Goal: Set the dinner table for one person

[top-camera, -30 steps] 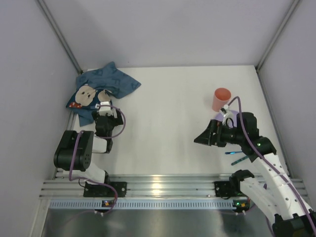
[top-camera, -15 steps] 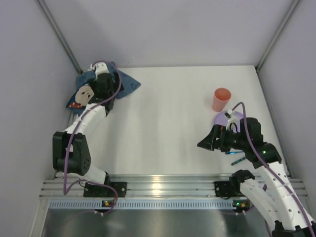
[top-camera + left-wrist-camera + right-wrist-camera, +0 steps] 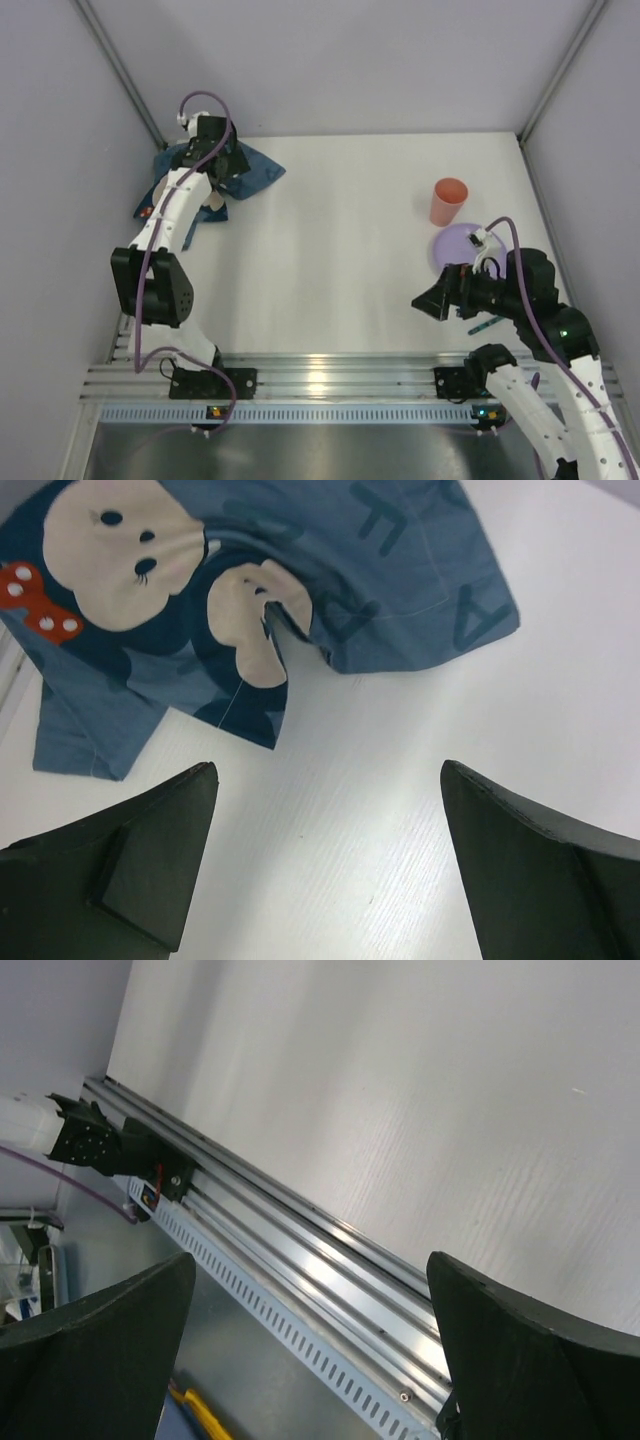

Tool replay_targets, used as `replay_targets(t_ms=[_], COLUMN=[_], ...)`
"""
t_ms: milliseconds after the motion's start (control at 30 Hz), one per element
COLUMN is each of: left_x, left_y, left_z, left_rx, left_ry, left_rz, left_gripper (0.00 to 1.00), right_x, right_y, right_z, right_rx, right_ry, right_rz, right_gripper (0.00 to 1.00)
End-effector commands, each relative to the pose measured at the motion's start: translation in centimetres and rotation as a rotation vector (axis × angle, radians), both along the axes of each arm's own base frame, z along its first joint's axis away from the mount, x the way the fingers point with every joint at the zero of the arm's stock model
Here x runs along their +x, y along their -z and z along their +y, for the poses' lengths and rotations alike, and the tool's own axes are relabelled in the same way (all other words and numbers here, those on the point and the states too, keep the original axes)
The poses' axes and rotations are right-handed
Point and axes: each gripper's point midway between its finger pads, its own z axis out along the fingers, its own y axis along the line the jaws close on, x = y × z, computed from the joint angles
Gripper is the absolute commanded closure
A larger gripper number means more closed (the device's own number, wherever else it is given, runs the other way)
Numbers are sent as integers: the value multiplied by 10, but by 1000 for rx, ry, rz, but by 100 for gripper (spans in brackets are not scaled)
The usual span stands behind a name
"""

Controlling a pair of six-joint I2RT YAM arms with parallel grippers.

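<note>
The dinner table is a white matte top. A crumpled blue bear-print cloth lies in its far left corner. My left gripper hangs above that cloth, open and empty. In the left wrist view its fingers frame bare table just short of the cloth. At the right stand a pink cup and a purple plate, the plate partly behind my right arm. A teal utensil lies under that arm. My right gripper is open and empty, raised near the front edge.
An aluminium rail runs along the near edge and carries both arm bases; the right wrist view looks down on it. Grey walls close in the left, back and right sides. A yellow item lies below the rail.
My left arm has unfolded and reached back over the blue cloth into the far left corner. My right arm has drawn back toward the near edge, uncovering more of the purple plate.
</note>
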Motion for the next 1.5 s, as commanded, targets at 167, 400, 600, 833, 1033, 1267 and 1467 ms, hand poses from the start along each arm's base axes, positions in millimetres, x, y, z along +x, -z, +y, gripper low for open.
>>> replay_targets(t_ms=[167, 400, 600, 833, 1033, 1267, 1467], left_x=[15, 41, 63, 84, 102, 108, 106], left_y=[50, 86, 101, 110, 119, 137, 139], left_z=[28, 52, 67, 80, 79, 68, 63], left_rx=[-134, -200, -197, -202, -196, -235, -253], left_ry=[-136, -193, -210, -214, -169, -120, -92], left_rz=[108, 144, 137, 115, 110, 146, 153], left_gripper=[2, 7, 9, 9, 14, 44, 79], right_x=[18, 40, 58, 72, 76, 72, 65], right_y=[-3, 2, 5, 10, 16, 20, 25], right_z=[-10, -11, -9, -8, -9, -15, -19], right_rx=[-99, -134, -145, -147, -157, -174, -183], right_ry=[44, 86, 108, 136, 161, 188, 198], right_rz=[-9, 14, 27, 50, 72, 75, 80], right_gripper=[0, 0, 0, 0, 0, 0, 0])
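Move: Ahead of the left hand, about 9 cm out, 6 cm to its left and 16 cm down, is a small fold beside the cream patch on the blue cloth. The cloth's large cartoon face lies some 11 cm farther left of that fold and 2 cm beyond it; the cloth's right corner is roughly 20 cm to the right of the fold and 7 cm farther out. From the right hand the fold is about 44 cm ahead, 51 cm left and 15 cm down. Dropping about 13 cm while drifting left, the open left hand then glides forward nearly level over the cloth and sinks a last 3 cm, closing its fingers to pinch the fold by the cream patch; on the way it tips some 10 degrees more downward and rolls. The right hand, empty and open, eases forward about 7 cm and a little down, nearer the purple plate. ##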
